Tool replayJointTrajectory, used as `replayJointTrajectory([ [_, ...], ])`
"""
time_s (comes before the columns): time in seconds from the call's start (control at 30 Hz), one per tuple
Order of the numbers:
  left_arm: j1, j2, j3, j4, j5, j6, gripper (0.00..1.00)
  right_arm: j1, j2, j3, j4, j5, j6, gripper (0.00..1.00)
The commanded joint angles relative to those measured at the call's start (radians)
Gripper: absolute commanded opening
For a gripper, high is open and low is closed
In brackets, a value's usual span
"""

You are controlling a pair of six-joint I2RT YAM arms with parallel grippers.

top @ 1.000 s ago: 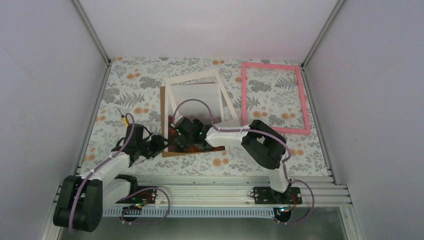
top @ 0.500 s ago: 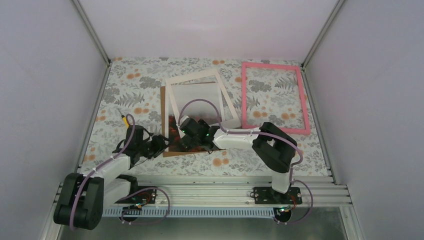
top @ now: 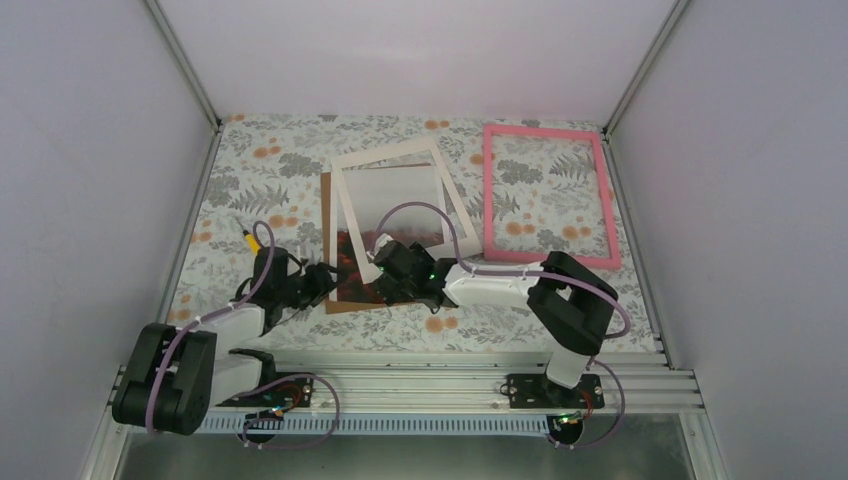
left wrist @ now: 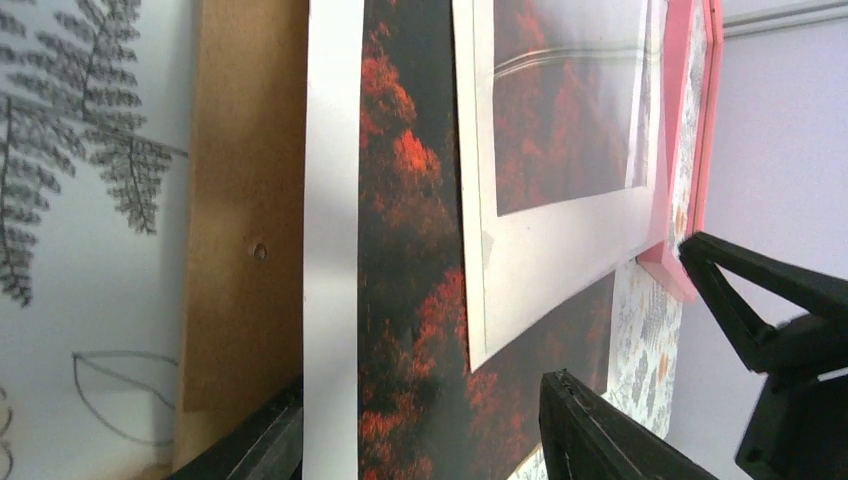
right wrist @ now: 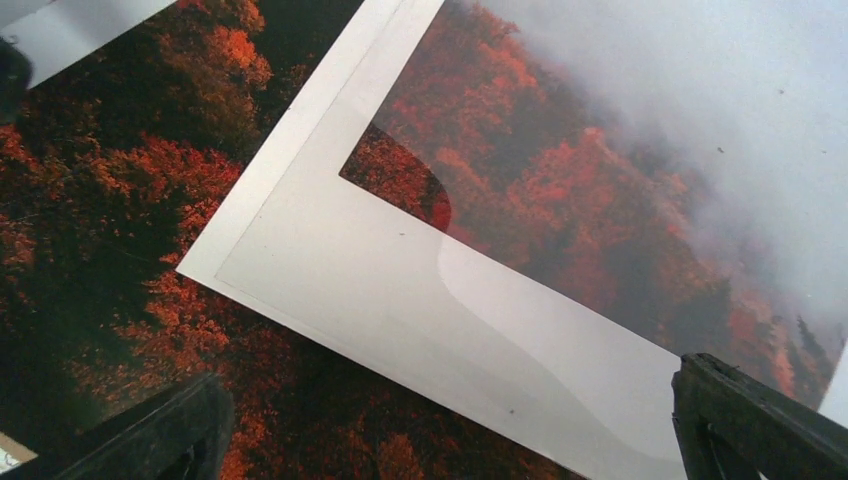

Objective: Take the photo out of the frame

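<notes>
The photo (top: 352, 262), red-orange trees under grey mist, lies on the brown backing board (top: 327, 225) at mid table. The cream mat board (top: 400, 158) lies askew over it. In the left wrist view the photo (left wrist: 410, 250) and its white border run between my left gripper's (left wrist: 420, 425) open fingers (left wrist: 600, 430). My left gripper (top: 320, 284) sits at the photo's near left corner. My right gripper (top: 385, 268) hovers open over the photo's near edge. In its own view the right gripper (right wrist: 450, 420) spans the mat's corner (right wrist: 400, 290) and the photo (right wrist: 130, 200).
The empty pink frame (top: 545, 195) lies flat at the back right, also in the left wrist view (left wrist: 690, 150). The table has a floral cloth (top: 250, 180). Grey walls close in on the left, right and back.
My right gripper has slid right and slightly nearer along the photo's near edge, baring more of the mat's left side. My left gripper has edged a little toward the photo.
</notes>
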Motion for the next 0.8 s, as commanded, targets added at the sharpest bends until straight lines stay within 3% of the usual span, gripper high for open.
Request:
replayJointTrajectory([
  [0.0,0.002,0.047,0.064,0.046,-0.051,0.042,0.53,-0.009,-0.051,-0.032,0.032,0.044,0.024,1.0],
  [0.37,0.022,0.272,0.226,0.091,-0.101,0.111,0.46,-0.02,-0.135,-0.104,0.039,0.07,0.029,1.0],
  [0.77,0.056,0.46,0.341,0.166,-0.089,0.149,0.29,-0.039,-0.18,-0.166,0.049,0.073,0.044,1.0],
])
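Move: The left hand is at the near part of the photo's left edge; the photo's middle lies about 11 cm ahead, 14 cm right and 3 cm below it. The loose white mat lies some 17 cm ahead and 19 cm right, the screwdriver 10 cm ahead and 17 cm left. From the right hand, the photo's middle is about 10 cm ahead, 4 cm left and 5 cm below, and the mat 16 cm straight ahead. Left hand runs 10 cm forward along the photo's left edge, fingers narrowing; open right hand shifts 4 cm right. ##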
